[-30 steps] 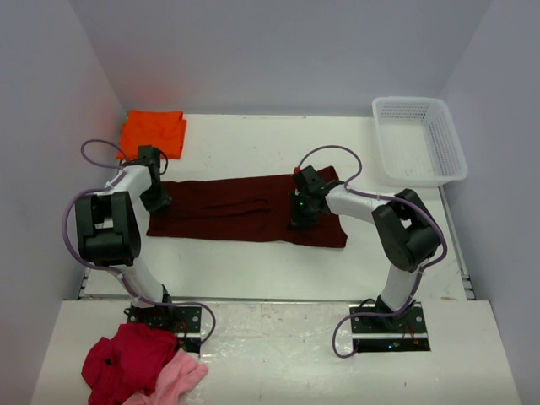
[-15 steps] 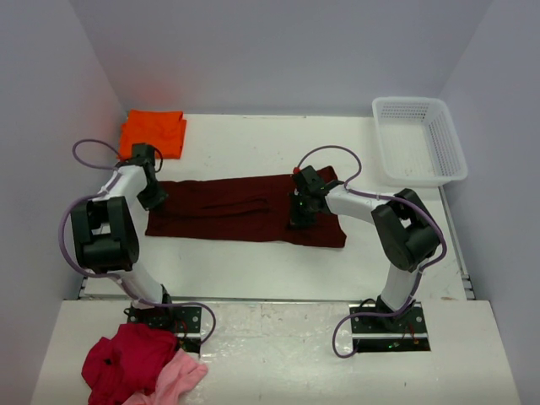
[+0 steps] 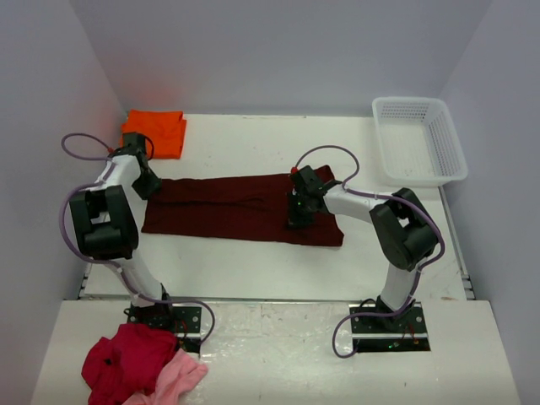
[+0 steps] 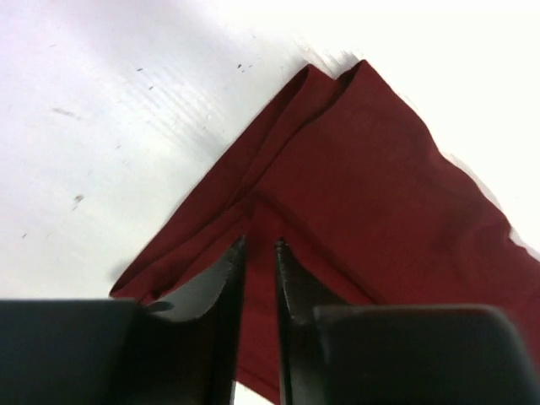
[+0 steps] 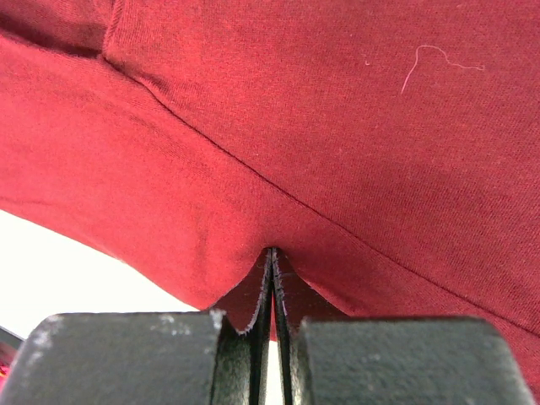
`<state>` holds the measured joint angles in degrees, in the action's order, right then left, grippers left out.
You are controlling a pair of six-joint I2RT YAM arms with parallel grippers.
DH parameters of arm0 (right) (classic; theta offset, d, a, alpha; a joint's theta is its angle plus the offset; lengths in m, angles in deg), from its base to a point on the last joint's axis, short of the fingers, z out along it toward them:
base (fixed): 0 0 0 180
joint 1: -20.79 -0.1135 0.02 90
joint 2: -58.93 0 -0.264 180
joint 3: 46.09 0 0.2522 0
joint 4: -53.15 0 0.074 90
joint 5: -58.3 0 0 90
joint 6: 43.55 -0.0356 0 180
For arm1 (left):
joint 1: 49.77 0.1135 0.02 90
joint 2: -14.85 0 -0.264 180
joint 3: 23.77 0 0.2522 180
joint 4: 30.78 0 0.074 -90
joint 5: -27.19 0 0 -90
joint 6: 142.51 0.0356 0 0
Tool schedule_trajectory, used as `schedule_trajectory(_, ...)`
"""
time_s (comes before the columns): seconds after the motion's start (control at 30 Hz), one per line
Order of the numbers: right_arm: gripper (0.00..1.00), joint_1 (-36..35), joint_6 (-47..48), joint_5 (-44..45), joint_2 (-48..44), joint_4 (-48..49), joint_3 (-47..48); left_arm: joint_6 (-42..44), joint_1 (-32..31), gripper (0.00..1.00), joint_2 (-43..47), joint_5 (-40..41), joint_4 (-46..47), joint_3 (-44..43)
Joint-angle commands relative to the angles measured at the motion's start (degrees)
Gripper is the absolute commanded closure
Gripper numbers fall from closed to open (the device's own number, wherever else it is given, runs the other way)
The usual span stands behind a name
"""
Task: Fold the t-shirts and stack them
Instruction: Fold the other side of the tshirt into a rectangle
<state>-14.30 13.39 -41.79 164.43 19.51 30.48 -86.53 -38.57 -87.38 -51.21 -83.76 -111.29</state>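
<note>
The dark maroon t-shirt [image 3: 236,207] lies as a long folded strip across the middle of the table. My left gripper [image 3: 146,186] is at its left end. In the left wrist view its jaws [image 4: 258,245] stand a narrow gap apart over the shirt's corner [image 4: 371,194], with cloth showing beyond the tips. My right gripper [image 3: 295,218] is on the strip's right part. In the right wrist view it [image 5: 272,251] is shut, pinching a fold of the maroon cloth [image 5: 337,126]. The orange t-shirt [image 3: 153,133] lies folded at the back left corner.
A white plastic basket [image 3: 445,139] stands at the back right of the table. A crimson-red garment [image 3: 126,359] and a light pink one [image 3: 179,375] lie bunched on the near shelf by the left arm's base. Walls close in the left, back and right.
My left gripper has moved back and to the left, and the shirt's left end has shifted left with it. The right gripper has stayed pinched on the cloth, hardly moving.
</note>
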Motion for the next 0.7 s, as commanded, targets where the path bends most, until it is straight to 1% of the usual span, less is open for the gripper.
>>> schedule_trajectory(0.0, 1.0, -0.77, 0.28, 1.03, 2.43, -0.6, 0.3, -2.27, 0.66, 0.61, -2.53, -1.23, 2.82, -1.75)
schedule_trajectory(0.03, 1.0, -0.94, 0.28, 1.03, 2.52, -0.6, 0.3, -2.54, 0.75, 0.52, -2.53, -0.96, 3.27, -1.57)
schedule_trajectory(0.07, 1.0, -0.94, 0.28, 0.95, 2.53, -0.69, 0.3, -2.8, 0.75, 0.47, -2.7, -1.05, 3.45, -1.57)
schedule_trajectory(0.1, 1.0, -0.94, 0.28, 1.21, 2.53, -0.77, 0.47, -3.68, 0.75, 0.38, -2.53, -0.35, 3.1, -1.74)
schedule_trajectory(0.13, 1.0, -1.03, 0.36, 1.3, 2.61, -0.69, 0.48, -3.95, 0.75, 0.36, -2.09, 0.26, 3.01, -1.57)
schedule_trajectory(0.2, 1.0, -1.12, 0.28, 1.04, 2.79, -0.86, 0.83, -4.82, 0.75, 0.35, 0.45, 3.67, 3.1, -0.6)
schedule_trajectory(0.27, 1.0, -1.47, 0.36, 1.47, 2.7, -1.13, 1.0, -5.09, 0.58, 0.34, 5.01, 5.54, 3.54, 1.5)
schedule_trajectory(0.43, 1.0, -2.52, -0.43, 5.33, 0.95, -2.53, 1.7, -2.55, -1.09, 0.33, 13.1, 9.84, 3.89, 3.0)
schedule_trajectory(0.57, 1.0, -4.54, -0.69, 8.93, -1.07, -6.13, 4.68, 0.35, -5.48, 0.34, 17.85, 13.97, 1.44, 3.0)
schedule_trajectory(0.6, 1.0, -5.59, -0.69, 9.9, -2.3, -8.14, 5.13, 2.1, -7.66, 0.34, 18.56, 14.15, 1.43, 3.18)
schedule_trajectory(0.67, 1.0, -6.39, -0.69, 12.53, -3.71, -10.08, 6.97, 2.99, -10.22, 0.34, 19.7, 15.47, 0.82, 3.09)
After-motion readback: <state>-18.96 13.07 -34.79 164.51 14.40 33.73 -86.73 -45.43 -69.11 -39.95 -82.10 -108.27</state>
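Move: The left hand, fingers part-open, is some 4 cm above the left end of the dark red shirt: its far-left corner lies about 6 cm ahead and level sideways, its near-left corner about 9 cm back and 4 cm left. The folded orange shirt lies 18 cm straight ahead. From the right hand, shut and resting on the red shirt, that far-left corner is about 12 cm ahead and 37 cm left; the shirt's right end is about 5 cm ahead and 12 cm right. The left hand widens its already parted fingers to about two-thirds while dipping about 2 cm over the shirt's left end, then lifts quickly, some 12 cm up and clear of the fabric, its fingertips tilting outward and left by about 20 degrees, with a small swing left and then back to the right late in the rise. Meanwhile the right hand keeps its shut fingertips resting on the shirt close to its near edge, creeping barely 1 cm left and beginning to ease back and roll slightly at the end. ##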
